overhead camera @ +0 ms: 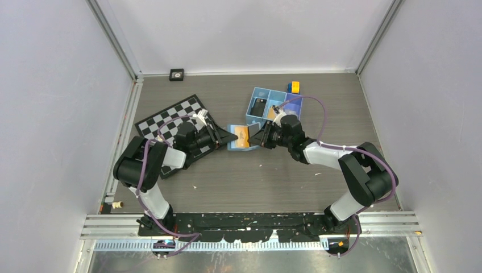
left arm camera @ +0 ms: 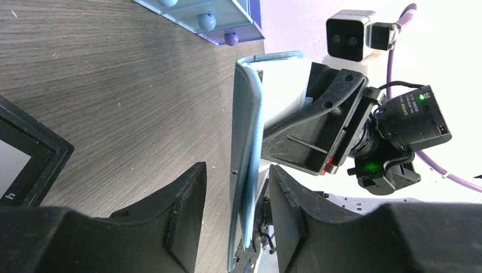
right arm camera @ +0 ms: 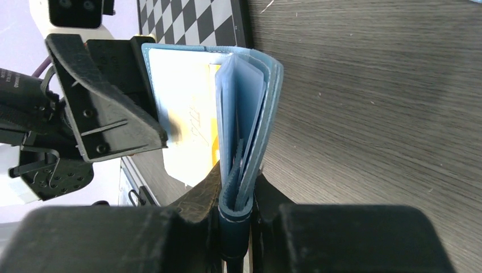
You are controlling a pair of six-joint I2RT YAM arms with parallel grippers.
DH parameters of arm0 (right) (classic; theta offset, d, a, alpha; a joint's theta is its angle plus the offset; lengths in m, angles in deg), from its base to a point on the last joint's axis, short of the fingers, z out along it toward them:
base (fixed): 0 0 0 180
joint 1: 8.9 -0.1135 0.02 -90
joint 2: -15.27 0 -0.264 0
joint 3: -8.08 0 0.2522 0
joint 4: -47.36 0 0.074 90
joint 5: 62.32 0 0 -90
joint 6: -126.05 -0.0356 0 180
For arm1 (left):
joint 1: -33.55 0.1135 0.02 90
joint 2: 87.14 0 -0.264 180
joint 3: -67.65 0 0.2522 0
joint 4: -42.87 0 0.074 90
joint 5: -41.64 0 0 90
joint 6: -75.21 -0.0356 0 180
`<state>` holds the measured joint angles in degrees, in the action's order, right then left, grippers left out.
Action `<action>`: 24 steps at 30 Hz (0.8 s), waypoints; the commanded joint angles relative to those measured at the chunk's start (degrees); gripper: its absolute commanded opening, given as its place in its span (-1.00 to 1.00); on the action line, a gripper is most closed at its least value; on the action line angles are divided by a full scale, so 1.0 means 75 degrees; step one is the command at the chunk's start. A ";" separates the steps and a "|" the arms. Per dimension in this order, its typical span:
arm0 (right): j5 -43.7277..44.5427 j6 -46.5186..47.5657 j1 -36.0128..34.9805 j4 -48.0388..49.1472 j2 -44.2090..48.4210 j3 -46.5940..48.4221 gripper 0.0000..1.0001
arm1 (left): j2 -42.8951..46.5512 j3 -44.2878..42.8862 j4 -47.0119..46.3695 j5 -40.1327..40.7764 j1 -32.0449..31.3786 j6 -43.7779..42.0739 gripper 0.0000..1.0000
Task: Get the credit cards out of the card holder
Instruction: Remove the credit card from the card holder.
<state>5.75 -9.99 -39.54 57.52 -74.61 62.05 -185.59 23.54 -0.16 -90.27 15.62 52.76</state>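
Note:
The light-blue card holder is held open, inner faces up, between my two grippers at mid-table, with an orange-tan credit card showing in it. My right gripper is shut on the outer edge of the holder's right panel, and the card pokes out of an inner pocket. My left gripper is open and straddles the holder's other panel. A gap shows beside its left finger. A dark card lies in the blue tray.
A blue three-compartment tray sits just behind the holder, with a yellow-and-blue object past it. A checkerboard lies under the left arm. A small black square rests by the back wall.

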 commanded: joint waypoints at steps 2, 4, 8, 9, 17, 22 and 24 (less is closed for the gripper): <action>-0.0297 -0.0082 -0.0007 0.0810 0.0270 -0.0011 -0.76 | -0.0033 -0.0424 0.0182 -0.0237 -0.0147 -0.0222 -0.15; -0.0288 -0.0084 0.0000 0.0812 0.0293 -0.0025 -0.75 | 0.0028 -0.0483 0.0385 -0.0206 -0.0163 -0.0338 -0.33; 0.0083 -0.0040 0.0006 0.0492 0.0429 -0.0015 -0.34 | 0.0218 -0.0482 0.0651 -0.0150 -0.0164 -0.0514 -0.91; 0.0347 0.0020 0.0018 0.0228 0.0502 0.0028 -0.27 | 0.0258 -0.0481 0.0671 -0.0152 -0.0155 -0.0549 -1.00; 0.1570 0.0035 0.0624 -0.0930 0.1516 -0.0277 0.18 | 0.0467 -0.0436 0.0766 -0.0118 -0.0093 -0.0601 -1.00; 0.1999 0.0491 0.0642 -0.1055 0.2610 -0.0595 0.16 | 0.0525 -0.0443 0.0898 -0.0083 -0.0088 -0.0677 -1.00; 0.1481 0.0591 0.0630 -0.0761 0.2711 -0.0640 0.09 | 0.0530 -0.0448 0.0910 -0.0083 -0.0093 -0.0691 -1.00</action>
<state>17.77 -8.54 -34.33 48.95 -57.74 57.85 -183.95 21.24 7.70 -90.51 14.59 48.98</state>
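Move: The open card holder's middle lies about 5 cm to the right of the left hand, level with it, its left edge between the open fingers. The right hand grips the right edge, with that middle some 5 cm to its left. From the right hand, the divided box is about 15 cm ahead, 8 cm right and 8 cm below; the chessboard is roughly 20 cm left of the left hand, 3 cm farther out and 10 cm lower. Left fingers close on the card holder's left edge; the right hand lets go, backing 7 cm right and rising. ##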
